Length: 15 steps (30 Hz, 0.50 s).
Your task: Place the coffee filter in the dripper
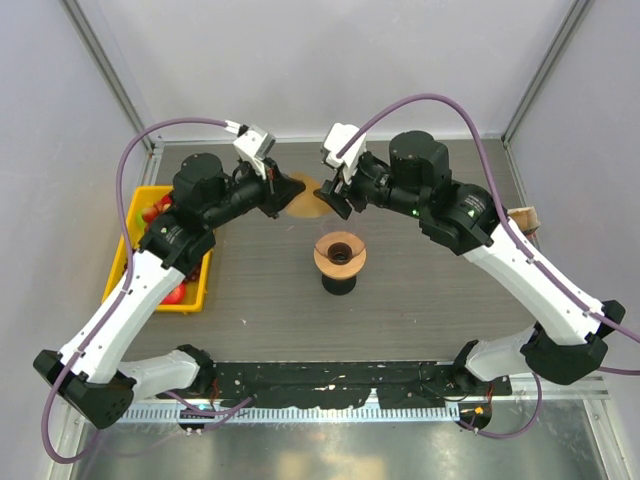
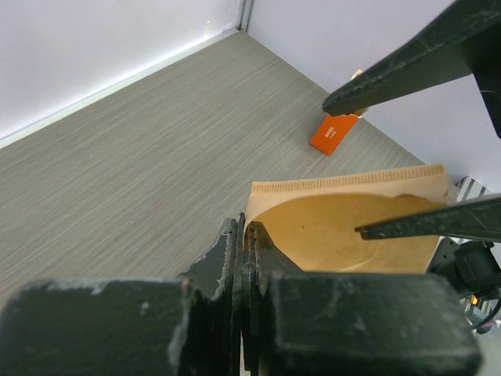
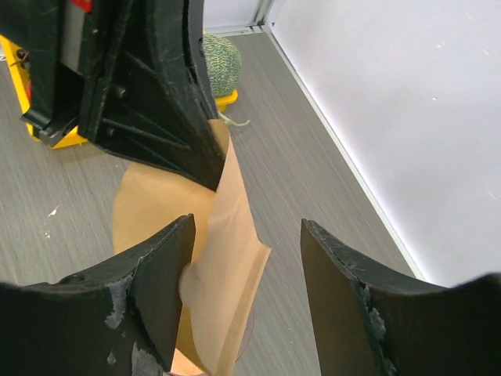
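The tan paper coffee filter [image 1: 305,196] hangs above the far middle of the table, between both grippers. My left gripper [image 1: 288,188] is shut on its left edge; in the left wrist view the filter [image 2: 352,227] fans out past the closed jaws [image 2: 244,235]. My right gripper [image 1: 332,195] is open, one finger [image 3: 160,266] touching the filter [image 3: 227,258] and the other finger [image 3: 337,290] apart from it. The orange-brown dripper [image 1: 340,252] stands on a black base in the middle of the table, nearer than the filter and a little to its right.
A yellow bin [image 1: 134,250] with red items stands at the left; a green melon [image 3: 219,63] sits at its corner. A small orange tag [image 2: 333,133] lies by the right wall. A tan piece [image 1: 524,218] lies at the table's right edge.
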Available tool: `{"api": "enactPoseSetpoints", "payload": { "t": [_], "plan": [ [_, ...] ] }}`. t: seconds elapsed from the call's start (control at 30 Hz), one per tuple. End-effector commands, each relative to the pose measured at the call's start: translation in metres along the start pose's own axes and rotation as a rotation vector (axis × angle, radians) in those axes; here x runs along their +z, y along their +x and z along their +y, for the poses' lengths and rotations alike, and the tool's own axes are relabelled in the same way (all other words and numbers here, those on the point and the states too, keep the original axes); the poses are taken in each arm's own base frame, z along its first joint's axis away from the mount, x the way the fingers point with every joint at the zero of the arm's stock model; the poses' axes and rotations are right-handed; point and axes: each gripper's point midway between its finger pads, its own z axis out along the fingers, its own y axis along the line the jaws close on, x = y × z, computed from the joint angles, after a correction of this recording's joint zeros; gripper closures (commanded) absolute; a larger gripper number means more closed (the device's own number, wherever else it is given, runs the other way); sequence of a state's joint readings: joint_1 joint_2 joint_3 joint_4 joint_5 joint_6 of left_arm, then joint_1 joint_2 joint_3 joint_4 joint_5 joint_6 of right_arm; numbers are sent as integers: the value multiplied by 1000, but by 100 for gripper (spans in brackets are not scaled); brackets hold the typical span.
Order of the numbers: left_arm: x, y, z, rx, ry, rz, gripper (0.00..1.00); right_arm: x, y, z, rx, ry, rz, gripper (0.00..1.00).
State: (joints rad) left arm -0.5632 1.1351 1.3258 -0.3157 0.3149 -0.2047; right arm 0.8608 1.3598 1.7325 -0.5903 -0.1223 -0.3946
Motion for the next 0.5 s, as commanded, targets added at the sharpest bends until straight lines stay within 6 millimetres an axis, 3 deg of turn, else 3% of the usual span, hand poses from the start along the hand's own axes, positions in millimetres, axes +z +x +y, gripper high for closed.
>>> {"api": "enactPoseSetpoints", "payload": {
  "t": [0.0, 0.17, 0.23, 0.27, 0.33, 0.47],
  "plan": [
    [-5, -20, -14, 65, 44, -47, 100, 2, -21, -18, -42, 83, -50, 39],
    [-4, -20, -21, 93, 68, -44, 100, 9, -18, -16, -62, 71, -34, 40],
    [-5, -19, -21, 95, 68, -41, 100, 11, -18, -19, -66, 84, -29, 58],
    [-5, -19, -20, 93, 63, -41, 95, 12, -17, -22, -64, 100, -24, 75],
    [-7, -17, -17, 82, 41, -38, 80, 11, -21, -26, -60, 121, -32, 93],
    [-9, -10, -11, 45, 1, -26, 64, 9, -28, -27, -47, 136, -70, 95]
  ]
}}
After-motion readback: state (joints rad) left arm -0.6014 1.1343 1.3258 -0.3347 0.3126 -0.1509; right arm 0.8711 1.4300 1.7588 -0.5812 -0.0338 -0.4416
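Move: The coffee filter is already pinched at its rim by the left gripper; its middle sits about 3 cm right, 1 cm back and 3 cm below that hand, and some 3 cm left of and 4 cm below the right hand, level with it fore and aft. The dripper stands roughly 3 cm back, 7 cm right and 23 cm below the left hand, or about 2 cm back, 2 cm right and 26 cm below the right. Ease the right gripper forward about 2.5 cm and slightly down, its open fingers already straddling the filter's wall, one inside the mouth, then shut them to pinch the paper. Meanwhile drift the left gripper about 1 cm back and to the right with its pinch kept, and once the right fingers are closing, open the left ones by about a third of their range. ##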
